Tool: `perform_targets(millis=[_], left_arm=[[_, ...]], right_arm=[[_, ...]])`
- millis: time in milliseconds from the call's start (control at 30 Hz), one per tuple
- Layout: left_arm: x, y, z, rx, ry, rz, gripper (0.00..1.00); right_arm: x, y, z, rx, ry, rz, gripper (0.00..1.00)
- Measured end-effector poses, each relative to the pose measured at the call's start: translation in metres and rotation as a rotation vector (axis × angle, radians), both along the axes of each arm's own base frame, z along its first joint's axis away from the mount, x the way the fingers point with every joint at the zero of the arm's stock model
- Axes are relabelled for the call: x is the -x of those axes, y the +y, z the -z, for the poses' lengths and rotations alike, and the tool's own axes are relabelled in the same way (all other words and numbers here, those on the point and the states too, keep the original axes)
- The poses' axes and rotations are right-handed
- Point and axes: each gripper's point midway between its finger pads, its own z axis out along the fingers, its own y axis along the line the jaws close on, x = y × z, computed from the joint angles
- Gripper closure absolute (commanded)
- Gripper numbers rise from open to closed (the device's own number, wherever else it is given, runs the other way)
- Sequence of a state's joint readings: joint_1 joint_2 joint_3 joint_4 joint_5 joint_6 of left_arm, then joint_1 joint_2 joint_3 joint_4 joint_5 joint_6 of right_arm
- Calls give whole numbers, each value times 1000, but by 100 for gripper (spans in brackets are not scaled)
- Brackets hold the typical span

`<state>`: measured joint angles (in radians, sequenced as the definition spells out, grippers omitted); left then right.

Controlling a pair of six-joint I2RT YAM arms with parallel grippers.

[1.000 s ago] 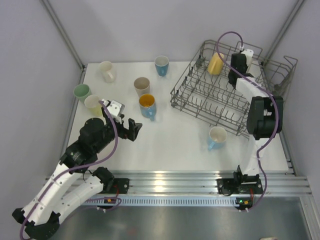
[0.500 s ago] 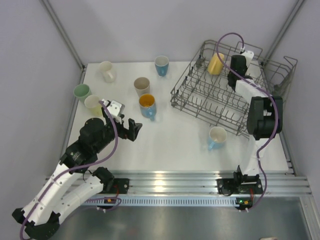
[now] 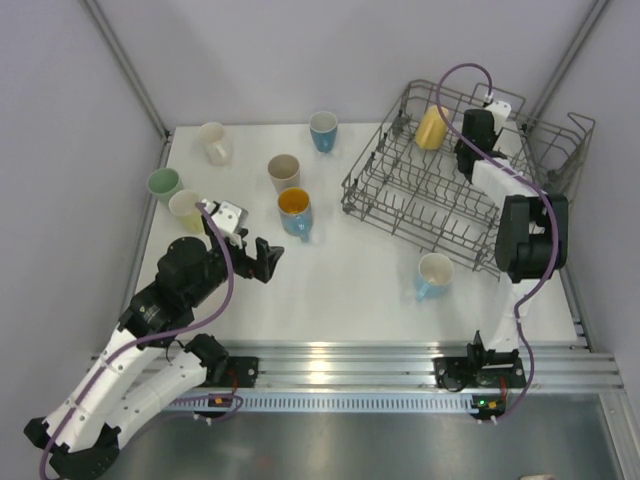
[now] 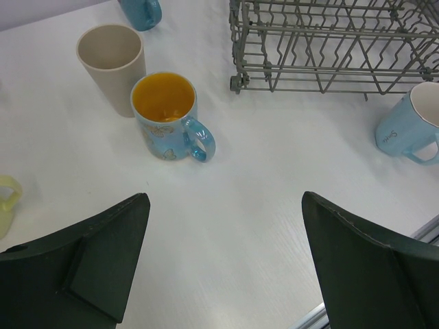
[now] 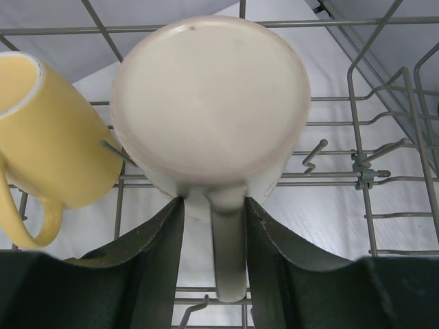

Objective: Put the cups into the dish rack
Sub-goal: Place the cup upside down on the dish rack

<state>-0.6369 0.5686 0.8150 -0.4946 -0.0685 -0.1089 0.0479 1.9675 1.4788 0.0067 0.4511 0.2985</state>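
An upturned cream mug [image 5: 209,103] rests in the dish rack [image 3: 440,200] beside a yellow mug [image 5: 48,137]. My right gripper [image 5: 214,205] straddles the cream mug's handle [image 5: 228,260], open, with a gap showing on the left of the handle. In the top view that gripper [image 3: 478,140] is over the rack's far corner, by the yellow mug [image 3: 431,128]. My left gripper [image 4: 225,202] hangs wide open over bare table, holding nothing. Just beyond it stand a blue mug with an orange inside [image 4: 167,116] and a beige tumbler [image 4: 111,65].
Loose cups on the table: blue tumbler [image 3: 323,130], cream mug [image 3: 214,142], mint cup [image 3: 163,184], pale yellow cup [image 3: 186,208], and a light blue mug [image 3: 435,274] near the rack's front edge. The rack's upright tines [image 5: 384,216] surround the right fingers.
The right jaws have spread apart from the cream mug's handle, letting it go in the rack. The left arm has not moved.
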Motion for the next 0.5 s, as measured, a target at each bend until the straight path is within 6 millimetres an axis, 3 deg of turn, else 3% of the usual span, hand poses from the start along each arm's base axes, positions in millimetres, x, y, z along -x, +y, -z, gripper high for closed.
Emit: perform_targets(millis=[133,300,500], left_arm=[[0,0,-1,2,-2,0,2],[0,0,-1,2,-3,0,2],[0,0,-1,4,-2,-1,2]], right_arm=[[5,0,2,-9,21,6,59],[15,0,2,-16,61,10,49],[16,2,-23,-25,65,3,30]])
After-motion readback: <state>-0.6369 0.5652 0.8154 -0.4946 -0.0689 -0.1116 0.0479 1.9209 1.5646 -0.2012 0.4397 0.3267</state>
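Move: The white cup stands upside down in the dish rack, its handle between the right hand's partly open fingers; its middle is about 5 cm ahead and 2 cm right, at nearly the same height. The yellow cup is about 10 cm left and 7 cm ahead, just lower. The light blue cup on the table lies some 24 cm back, 8 cm left and 6 cm lower. From the left hand, the white cup is about 37 cm ahead, 46 cm right and 12 cm lower. The white cup's handle is left free as the right hand eases straight back from it about 1.5 cm, then lifts a good 2 cm, the fingers tipping down slightly. The fingers, already parted around the handle, spread plainly wider during the withdrawal and end clear of it on both sides. ##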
